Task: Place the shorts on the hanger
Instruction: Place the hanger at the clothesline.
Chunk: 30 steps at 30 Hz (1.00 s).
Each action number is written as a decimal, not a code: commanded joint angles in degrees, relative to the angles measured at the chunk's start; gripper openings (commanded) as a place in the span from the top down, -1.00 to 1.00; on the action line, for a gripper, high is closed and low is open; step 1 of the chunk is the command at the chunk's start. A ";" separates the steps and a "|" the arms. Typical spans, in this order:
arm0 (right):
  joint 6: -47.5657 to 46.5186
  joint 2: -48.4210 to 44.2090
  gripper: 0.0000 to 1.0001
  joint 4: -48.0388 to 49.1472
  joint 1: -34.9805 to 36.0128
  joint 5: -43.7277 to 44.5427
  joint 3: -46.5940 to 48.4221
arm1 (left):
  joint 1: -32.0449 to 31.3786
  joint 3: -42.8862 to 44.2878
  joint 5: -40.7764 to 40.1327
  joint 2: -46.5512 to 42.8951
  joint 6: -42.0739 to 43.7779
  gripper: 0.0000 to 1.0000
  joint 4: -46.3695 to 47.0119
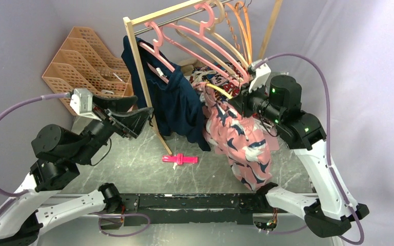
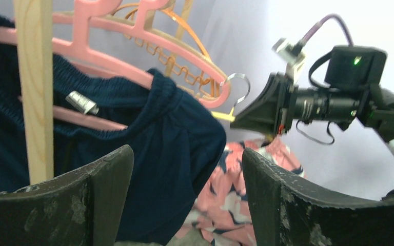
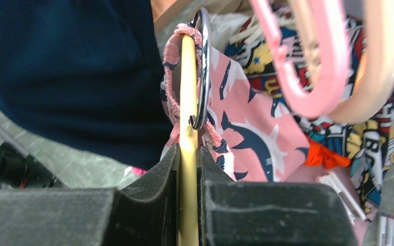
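The salmon-pink shorts [image 1: 243, 138] with navy and white blotches hang from the pale yellow hanger [image 1: 219, 89], held in the air right of the rack. My right gripper [image 1: 241, 97] is shut on the hanger. In the right wrist view the hanger [image 3: 188, 102] stands between the closed pads, its silver hook [image 3: 203, 66] above, and the shorts' waistband [image 3: 172, 77] loops over it. My left gripper [image 1: 146, 117] is open and empty, left of the navy garment. The left wrist view shows the shorts [image 2: 236, 200] between its fingers [image 2: 267, 189], farther off.
A wooden rack [image 1: 139, 66] carries a plain navy garment [image 1: 177, 102] on a pink hanger [image 1: 156, 56], plus pink, beige and orange hangers [image 1: 225, 36]. Cartoon-print cloth [image 3: 379, 118] lies behind. A pink clip [image 1: 179, 159] lies on the table. A peach basket [image 1: 90, 56] stands far left.
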 commanded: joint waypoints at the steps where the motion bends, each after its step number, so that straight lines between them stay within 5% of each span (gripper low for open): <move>1: -0.18 3.13 1.00 6.71 0.64 5.08 6.35 | 0.22 -3.17 -4.13 -4.35 -2.04 -0.63 -6.88; 9: -0.78 10.70 1.00 11.17 5.35 6.94 13.19 | 0.22 -9.94 -11.06 -15.39 -6.84 -0.65 -15.22; 14: -5.04 14.15 1.00 16.04 15.31 20.23 14.40 | 0.21 -11.91 -10.96 -19.23 -7.76 -0.65 -18.31; 30: -12.63 24.12 1.00 22.70 14.70 24.72 26.24 | 0.18 -15.84 -13.70 -25.37 -11.31 -0.65 -28.27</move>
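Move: Up on the clothesline, the free stretch of rod between the navy shorts' hanger and the empty pink hanger lies about 23 cm ahead of the right hand, 16 cm left and 12 cm above it. The pink hanger's middle is some 15 cm ahead, 8 cm left and 5 cm higher; the navy shorts are roughly 6 cm ahead, 22 cm left and 5 cm lower. From the left hand, that rod stretch is about 28 cm ahead and 10 cm right, roughly level. Carrying the yellow hanger and floral shorts in its still-closed fingers, the right hand goes forward and up, swings left, then again forward and up towards the free rod between the navy shorts and the pink hanger, about 10 cm left and 9 cm forward in all, tipping up some 20 degrees. The empty left hand sinks about 14 cm and backs off left, staying open. ##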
